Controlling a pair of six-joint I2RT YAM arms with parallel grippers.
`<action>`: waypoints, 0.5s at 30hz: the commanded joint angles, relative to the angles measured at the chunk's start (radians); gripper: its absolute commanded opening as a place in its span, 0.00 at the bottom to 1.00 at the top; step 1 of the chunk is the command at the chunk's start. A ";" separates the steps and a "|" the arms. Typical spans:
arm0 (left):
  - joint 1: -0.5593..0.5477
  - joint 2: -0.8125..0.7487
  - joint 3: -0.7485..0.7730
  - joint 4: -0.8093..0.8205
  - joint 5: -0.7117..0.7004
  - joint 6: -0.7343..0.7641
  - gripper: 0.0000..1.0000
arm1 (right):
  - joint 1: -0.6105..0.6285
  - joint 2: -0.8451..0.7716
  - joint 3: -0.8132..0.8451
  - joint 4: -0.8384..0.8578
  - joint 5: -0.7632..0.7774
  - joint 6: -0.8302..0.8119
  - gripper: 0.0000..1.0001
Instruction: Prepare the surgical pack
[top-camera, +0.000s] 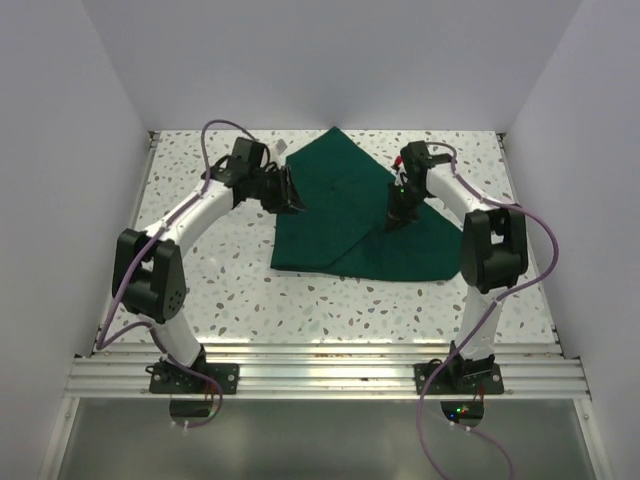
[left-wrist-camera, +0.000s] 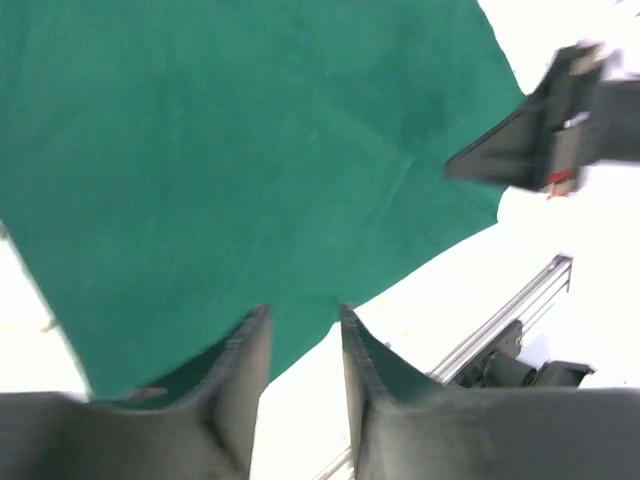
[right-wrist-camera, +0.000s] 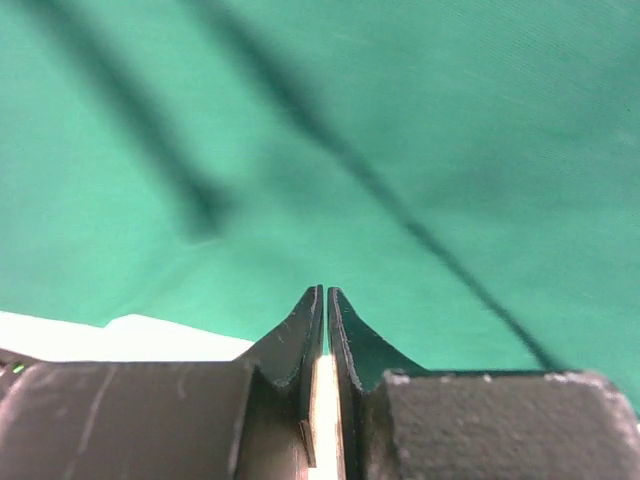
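The surgical pack shows only as a dark green cloth drape (top-camera: 340, 205) lying on the speckled table, partly folded, with one corner pointing to the far edge. No tray, instruments or gauze show. My left gripper (top-camera: 291, 192) stands open at the drape's left edge. In the left wrist view its fingers (left-wrist-camera: 303, 312) frame the edge of the drape (left-wrist-camera: 250, 150) with nothing between them. My right gripper (top-camera: 396, 222) points down over the drape's right half. Its jaws (right-wrist-camera: 326, 290) are shut, with only green cloth (right-wrist-camera: 400, 120) beyond the tips and nothing gripped.
White walls close in the table on the left, right and far sides. An aluminium rail (top-camera: 320, 365) carrying both arm bases runs along the near edge, and it also shows as a rail (left-wrist-camera: 510, 310) in the left wrist view. Purple cables (top-camera: 215, 135) loop off both arms.
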 joint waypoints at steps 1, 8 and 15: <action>-0.009 -0.070 -0.139 0.044 0.008 0.058 0.33 | 0.049 -0.106 0.050 0.083 -0.153 0.014 0.10; -0.006 -0.113 -0.295 0.101 0.045 0.038 0.16 | 0.086 0.007 0.063 0.191 -0.357 0.086 0.09; 0.026 -0.111 -0.386 0.103 0.022 0.049 0.09 | 0.077 0.071 0.058 0.153 -0.279 0.068 0.07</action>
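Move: My left hand, fingers part open, is high over the left part of the green cloth; the cloth's near-left corner lies about 10 cm back, 6 cm left and 15 cm below. The middle of the slanting fold edge is 4 cm back and 14 cm to its right. From my nearly shut right hand, that fold edge's middle lies some 10 cm left, 2 cm back and 5 cm down; the cloth's near edge is 11 cm straight back. I sink my left hand about 8 cm while drawing it back as far and a little left, towards the cloth's near-left corner, closing its fingers nearly shut and tipping them more steeply down. My right hand, still nearly shut, hops left some 9 cm, rising 5 cm and then sinking over the slanting fold edge, its fingertips swinging about 15 degrees to the left. ##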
